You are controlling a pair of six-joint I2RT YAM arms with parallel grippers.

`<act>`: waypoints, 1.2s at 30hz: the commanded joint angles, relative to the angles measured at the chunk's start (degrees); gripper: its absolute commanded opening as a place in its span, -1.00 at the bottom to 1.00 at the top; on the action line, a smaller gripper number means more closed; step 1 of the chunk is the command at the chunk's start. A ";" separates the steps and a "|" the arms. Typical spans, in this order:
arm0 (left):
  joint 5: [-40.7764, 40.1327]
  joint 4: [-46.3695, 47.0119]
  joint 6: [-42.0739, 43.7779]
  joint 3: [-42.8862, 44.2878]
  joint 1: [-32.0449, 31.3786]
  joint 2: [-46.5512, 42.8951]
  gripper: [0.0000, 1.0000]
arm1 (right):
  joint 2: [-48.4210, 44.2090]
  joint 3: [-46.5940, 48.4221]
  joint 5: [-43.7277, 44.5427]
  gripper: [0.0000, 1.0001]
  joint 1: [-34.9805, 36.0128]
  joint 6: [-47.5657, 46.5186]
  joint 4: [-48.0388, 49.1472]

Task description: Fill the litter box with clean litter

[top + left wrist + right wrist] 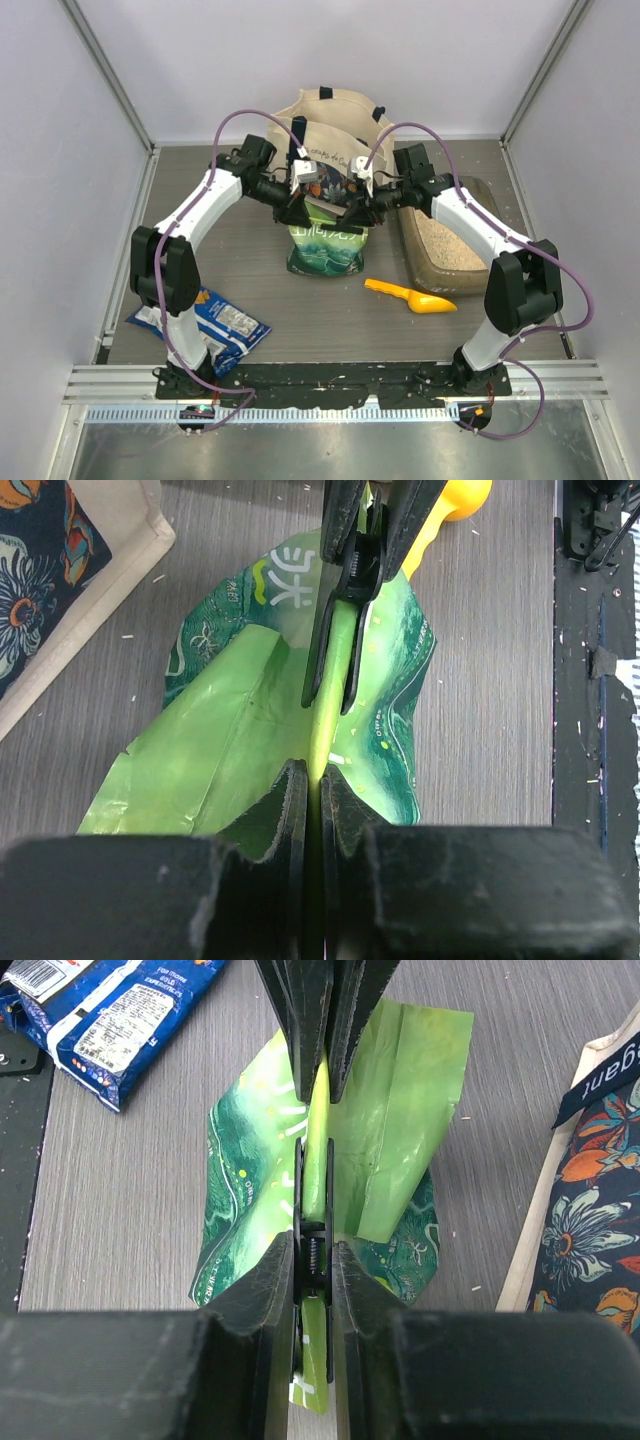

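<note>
The litter box [405,246] lies at the right of the table with pale clean litter [445,245] inside it. A green-and-white pouch [325,250] stands upright at the centre, and both grippers meet over its folded top. My left gripper [318,775] is shut on the pouch's [230,740] lime-green top fold. My right gripper [312,1245] is shut on a black spring clip [299,1175] that straddles the same fold of the pouch [240,1160]. In the left wrist view the clip [328,650] sits just beyond my fingers. From above, the left gripper [300,205] and right gripper [352,208] face each other.
A yellow scoop [410,297] lies in front of the litter box. The cream tote bag [325,125] stands right behind the pouch. A blue snack bag [215,325] lies by the left arm's base. Grey walls enclose the table on three sides.
</note>
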 commanded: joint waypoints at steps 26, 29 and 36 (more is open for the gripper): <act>-11.18 6.19 -5.37 0.84 0.74 -11.02 0.24 | -4.53 1.12 10.76 0.46 0.76 11.28 -0.32; -14.78 7.60 -7.04 -0.48 1.26 -13.74 0.99 | -7.00 0.86 14.80 0.50 0.50 15.85 1.71; -26.28 14.97 -13.63 -9.95 3.55 -21.30 0.99 | -14.55 -3.27 34.71 0.59 -1.00 32.53 7.23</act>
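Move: The left hand pinches the left end of the green bag's folded rim; the black clip's middle is about 7 cm to its right, level and 1 cm nearer the base. The right hand has that clip between its fingers. The green bag's body hangs some 9 cm below, 5 cm right and 4 cm back of the left hand. From the right hand, the tote stands about 12 cm ahead and 3 cm left, and the yellow scoop lies 15 cm back and 13 cm right, 17 cm down. Both hands let go of the bag's folded top: the left fingers ease off the rim's end, open wide and leave up and to the left, each about 5 to 7 cm, turning counter-clockwise. The right sinks a good 2 cm as it opens off the clip, then backs away up and to the right, turning some 20 degrees clockwise and creeping forward. ##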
